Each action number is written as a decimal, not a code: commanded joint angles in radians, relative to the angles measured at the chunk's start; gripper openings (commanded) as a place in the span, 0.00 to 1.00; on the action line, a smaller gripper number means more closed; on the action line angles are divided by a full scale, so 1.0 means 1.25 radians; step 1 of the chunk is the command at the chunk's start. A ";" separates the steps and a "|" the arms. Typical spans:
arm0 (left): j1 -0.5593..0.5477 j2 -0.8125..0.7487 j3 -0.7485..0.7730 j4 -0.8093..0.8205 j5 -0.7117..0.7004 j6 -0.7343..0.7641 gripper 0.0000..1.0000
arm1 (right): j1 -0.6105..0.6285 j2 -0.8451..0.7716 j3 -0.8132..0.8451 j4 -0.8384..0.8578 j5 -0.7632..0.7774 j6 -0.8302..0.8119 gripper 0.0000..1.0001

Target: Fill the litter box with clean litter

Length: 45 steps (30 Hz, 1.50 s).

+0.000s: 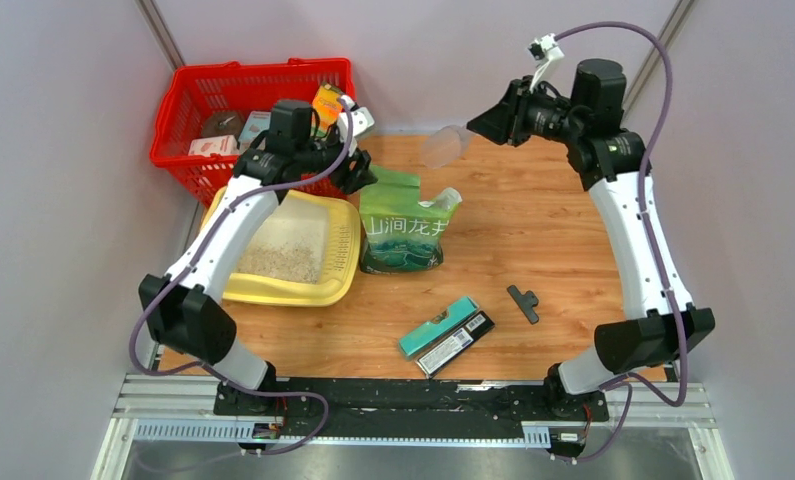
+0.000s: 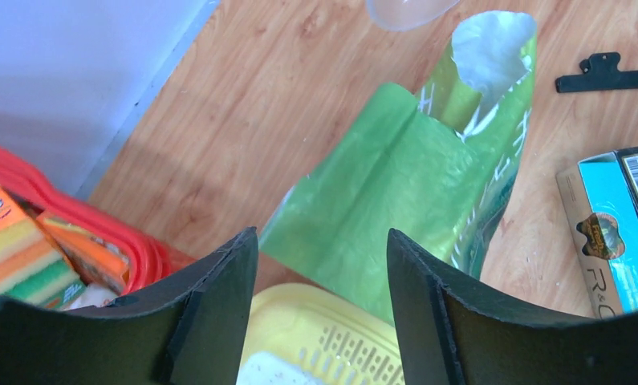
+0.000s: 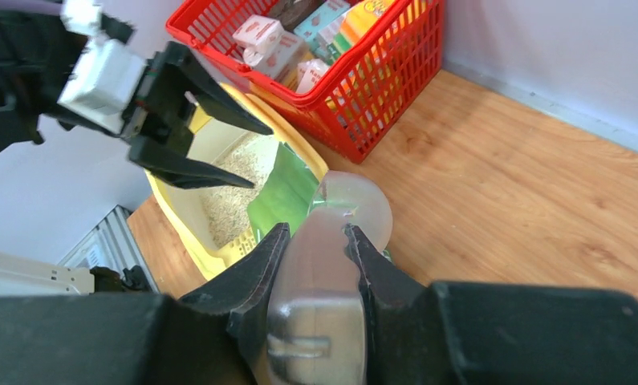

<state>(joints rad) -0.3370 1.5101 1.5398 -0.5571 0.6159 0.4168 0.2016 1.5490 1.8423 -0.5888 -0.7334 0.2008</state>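
Note:
The pale-yellow litter box (image 1: 345, 262) lies at the left of the table, with a patch of beige clean litter (image 1: 281, 258) inside. A green bag (image 1: 403, 232) with a torn-open top stands against its right side. My left gripper (image 1: 361, 176) hovers open above the box's far right corner, next to the bag's top, holding nothing. In the left wrist view the left gripper (image 2: 323, 237) frames the box rim (image 2: 299, 329) and the bag (image 2: 396, 184). My right gripper (image 3: 315, 233) is shut on the handle of a translucent scoop (image 3: 355, 204), raised over the far middle of the table.
A red basket (image 1: 183, 110) with packets stands at the back left, behind the litter box. Two flat boxes (image 1: 448, 332) and a black clip (image 1: 523, 302) lie on the wood near the front. Walls close in on both sides.

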 commanded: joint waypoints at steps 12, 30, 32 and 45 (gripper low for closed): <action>-0.029 0.221 0.259 -0.222 0.100 0.102 0.63 | -0.031 -0.050 -0.016 -0.165 -0.055 -0.224 0.00; -0.029 0.103 0.194 -0.171 0.109 0.034 0.00 | -0.032 0.033 0.156 -0.384 -0.060 -0.331 0.00; -0.029 0.064 0.166 -0.112 0.109 0.009 0.00 | -0.032 0.049 0.178 -0.422 -0.061 -0.369 0.00; -0.035 -0.023 0.055 0.005 0.117 -0.084 0.00 | 0.014 0.109 0.238 -0.504 -0.066 -0.562 0.00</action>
<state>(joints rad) -0.3809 1.5387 1.6196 -0.6487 0.7486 0.3634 0.1890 1.6691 2.0563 -1.1656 -0.7963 -0.3641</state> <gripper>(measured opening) 0.007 0.289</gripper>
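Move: The bag's upper left rim hangs just off the open left gripper, about 4 cm to its right, 4 cm lower and 1 cm ahead. The litter box's middle is some 14 cm left, 2 cm ahead and 26 cm below; the scoop's bowl is roughly 14 cm right, 4 cm ahead and 4 cm higher. From the right gripper, which holds the scoop, the bag's mouth lies about 6 cm left, 1 cm ahead and 16 cm below. Bring the open left gripper down about 4 cm, right and slightly forward onto the bag's upper left rim, tipping it down, and pinch the rim shut; then pull up some 6 cm and back 3 cm. Meanwhile, keeping the scoop gripped, ease the right hand back and right, then lower it towards the bag's mouth, tilting the scoop down about 20 degrees. ##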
